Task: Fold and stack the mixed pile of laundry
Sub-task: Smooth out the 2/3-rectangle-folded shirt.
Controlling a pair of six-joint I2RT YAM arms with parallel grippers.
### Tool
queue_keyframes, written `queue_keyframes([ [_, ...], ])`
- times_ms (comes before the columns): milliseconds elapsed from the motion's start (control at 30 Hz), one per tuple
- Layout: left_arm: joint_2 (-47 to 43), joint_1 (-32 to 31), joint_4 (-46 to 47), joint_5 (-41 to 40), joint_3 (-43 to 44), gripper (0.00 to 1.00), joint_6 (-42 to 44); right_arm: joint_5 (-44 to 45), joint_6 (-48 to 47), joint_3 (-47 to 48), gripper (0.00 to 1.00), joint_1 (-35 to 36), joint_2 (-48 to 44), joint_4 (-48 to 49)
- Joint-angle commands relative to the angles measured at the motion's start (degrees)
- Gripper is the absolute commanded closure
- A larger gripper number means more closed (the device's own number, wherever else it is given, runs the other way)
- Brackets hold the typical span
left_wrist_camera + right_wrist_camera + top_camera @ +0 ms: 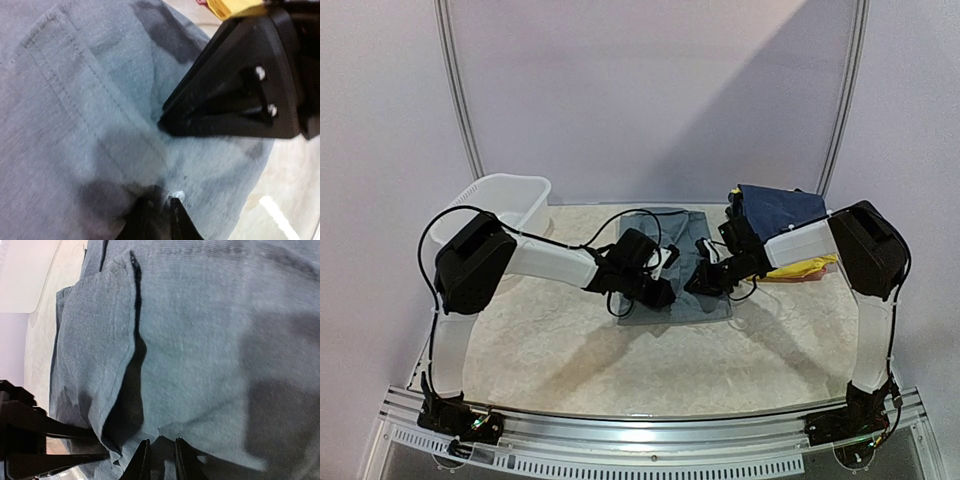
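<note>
The grey trousers [672, 232] lie partly folded in the middle of the table, filling both wrist views [90, 115] [200, 340]. My left gripper [661, 291] [159, 201] is down on their near left part, its jaws slightly open and opening at the grey cloth. My right gripper [701, 281] [162, 442] is close beside it, partly open at a fold edge of the same trousers. A back pocket [95, 345] shows just past the right fingers. At the back right sits the navy garment [778, 209], with yellow cloth [802, 269] under the right arm.
A white plastic basin [506, 204] stands at the back left. The two wrists nearly touch over the trousers, and the right gripper's black body [240, 100] fills the upper right of the left wrist view. Bare tabletop [550, 350] lies in front.
</note>
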Motion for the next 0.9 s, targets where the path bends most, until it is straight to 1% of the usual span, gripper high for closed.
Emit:
queue_keyframes([
  [0, -5.61, -2.41, -7.70, -7.85, -1.98, 0.82, 6.32, 1.27, -0.40, -1.98, 0.81, 0.08, -4.50, -4.31],
  [133, -10.81, -5.19, -8.78, -13.19, -2.85, 0.73, 11.55, -1.36, -0.45, -0.90, 0.80, 0.14, -8.87, -4.65],
  [233, -13.06, -8.39, -9.00, -20.02, -3.65, 0.66, 18.21, -1.90, -0.81, 0.33, 0.77, 0.19, -11.02, -6.04],
  [267, -13.40, -9.24, -10.01, -23.04, -3.45, 0.63, 21.24, -1.50, -1.16, 0.54, 0.75, 0.21, -12.34, -6.63],
  [333, -13.64, -9.98, -15.03, -24.68, -1.68, 0.56, 23.69, 0.40, -1.64, 0.75, 0.67, 0.22, -14.42, -8.34],
  [433, -14.40, -10.81, -15.09, -26.57, -3.12, 0.39, 26.05, 6.11, -2.55, 0.35, 0.58, -0.04, -18.44, -11.53],
  [467, -14.48, -11.45, -15.06, -27.34, -3.86, 0.35, 27.48, 8.63, -2.79, -0.38, 0.56, -0.26, -19.43, -12.51],
  [533, -13.81, -13.22, -15.62, -29.46, -4.04, 0.33, 30.65, 12.82, -2.37, -3.09, 0.53, -1.25, -23.26, -12.93],
  [600, -12.27, -14.96, -16.11, -32.84, -3.51, 0.32, 34.08, 15.25, -1.22, -6.67, 0.51, -2.62, -26.91, -12.35],
  [667, -10.22, -16.37, -16.56, -34.52, -2.41, 0.33, 37.48, 17.44, -0.35, -9.78, 0.49, -3.69, -30.05, -11.89],
  [733, -8.28, -17.43, -16.91, -35.34, -0.97, 0.33, 40.36, 19.17, 0.18, -12.33, 0.46, -4.11, -33.26, -11.59],
  [867, -4.63, -18.62, -19.27, -34.32, 2.99, 0.33, 43.52, 21.21, 0.43, -15.76, 0.42, -4.40, -37.65, -12.07],
])
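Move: The folded shirt lies right under both pairs of fingers, no more than a centimetre or so below them. Its middle is about 7 cm ahead of the left hand and 1 cm to its right; its near edge runs about 6 cm back, level sideways. From the right hand the shirt's middle is about 4 cm ahead and 3 cm left, while the folded stack stands some 13 cm ahead and 16 cm right, about 3 cm higher. Straight up off the shirt rises the right hand, then it swings right towards the folded stack, ending about 13 cm higher and 10 cm over, fingers opening to roughly half. The left hand lifts clear too, moving back beyond the shirt's near edge in an arc that peaks near 8 cm and sinks again; its wrist turns over 50 degrees, fingers swinging more forward and opening wide. ##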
